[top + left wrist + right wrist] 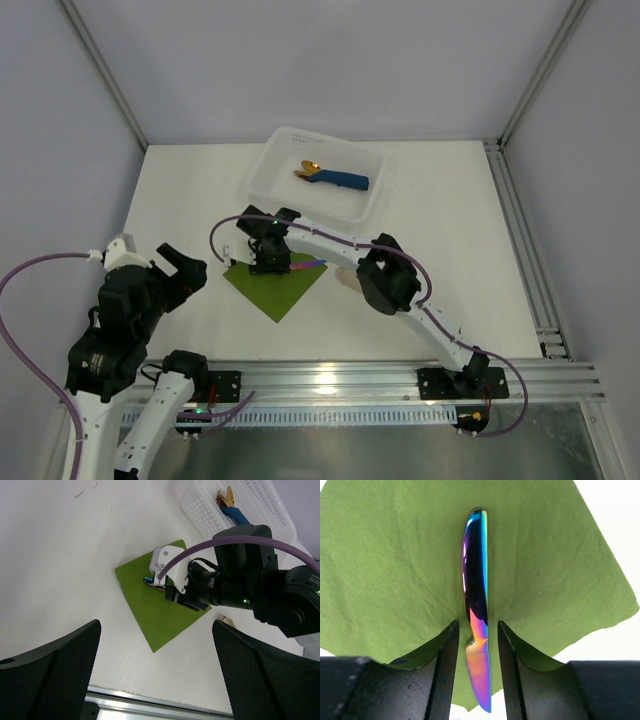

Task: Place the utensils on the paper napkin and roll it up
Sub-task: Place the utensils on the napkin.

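Observation:
The olive-green paper napkin (pixel 275 292) (pixel 395 570) (pixel 150 612) lies flat on the white table. One utensil, a rainbow-sheen knife (pixel 476 580) (pixel 310 265), rests on it, with its blade tip past the napkin's edge. My right gripper (pixel 477 626) (pixel 268 262) is down over the knife. Its fingers (pixel 447 660) straddle the blade with a gap on each side, so it is open. My left gripper (pixel 156 627) (pixel 175 272) hangs wide open above the table to the left of the napkin, holding nothing.
A white plastic basket (pixel 262 178) (pixel 200 510) at the back holds a blue rolled napkin with gold cutlery (pixel 340 181). A beige oblong piece (pixel 345 280) (pixel 226 621) lies just right of the napkin. An aluminium rail (pixel 330 378) runs along the near edge.

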You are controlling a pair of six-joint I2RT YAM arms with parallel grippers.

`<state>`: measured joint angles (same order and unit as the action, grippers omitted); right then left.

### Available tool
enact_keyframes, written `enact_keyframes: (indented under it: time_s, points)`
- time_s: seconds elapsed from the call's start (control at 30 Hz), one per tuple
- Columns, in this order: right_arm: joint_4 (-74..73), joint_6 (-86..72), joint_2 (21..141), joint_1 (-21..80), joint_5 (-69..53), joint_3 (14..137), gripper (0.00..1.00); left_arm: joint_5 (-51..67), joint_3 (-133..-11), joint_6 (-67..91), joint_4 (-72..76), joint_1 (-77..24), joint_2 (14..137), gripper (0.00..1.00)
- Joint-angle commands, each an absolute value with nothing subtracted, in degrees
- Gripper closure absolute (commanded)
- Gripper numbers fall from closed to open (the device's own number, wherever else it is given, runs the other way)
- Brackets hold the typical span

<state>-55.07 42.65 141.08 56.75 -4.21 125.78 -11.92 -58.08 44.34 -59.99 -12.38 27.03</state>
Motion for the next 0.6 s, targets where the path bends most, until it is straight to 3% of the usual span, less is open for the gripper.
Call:
enact_keyframes:
  time_s: [0.0, 0.2, 0.4, 0.57]
  points:
    - [-51.8, 41.4, 134.7, 56.6, -4.3, 124.9, 0.59, -11.4, -58.8, 44.0, -59.9, -12.5, 26.6, 0.06]
    - [-49.7, 37.4, 127.9, 56.6, -5.3, 122.2, 0.57, -12.0, -58.4, 44.2, -61.1, -12.5, 26.7, 0.06]
    - [-47.0, 24.9, 119.2, 55.8, 2.7, 114.9, 0.54, -11.2, -57.0, 43.9, -61.4, -12.5, 25.7, 0.06]
    - [-41.4, 13.1, 104.9, 53.3, 9.2, 98.0, 0.56, -9.8, -57.7, 43.3, -61.9, -12.5, 25.8, 0.06]
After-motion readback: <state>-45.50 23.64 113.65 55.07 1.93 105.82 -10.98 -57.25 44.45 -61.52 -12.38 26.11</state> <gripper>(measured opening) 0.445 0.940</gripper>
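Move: The fork and spoon still to be fetched lie about 26 cm to the right of the right gripper, 7 cm back and 2 cm below, mostly hidden under the arm. The knife is right under its fingertips, some 2 cm below, and the napkin's middle is 3 cm left and 1 cm back. The white basket's middle is about 22 cm ahead and 8 cm right. From the left gripper the fork and spoon lie roughly 46 cm right, 7 cm ahead, 25 cm down. Leave the knife where it is and lift the right gripper straight up off the napkin, slowly at first and then fast, about 13 cm in all. Near the top, swing it some 5 cm to the right, turning the wrist clockwise about 20 degrees and letting the fingertips tip farther to the left. Keep the fingers parted as they already are. ##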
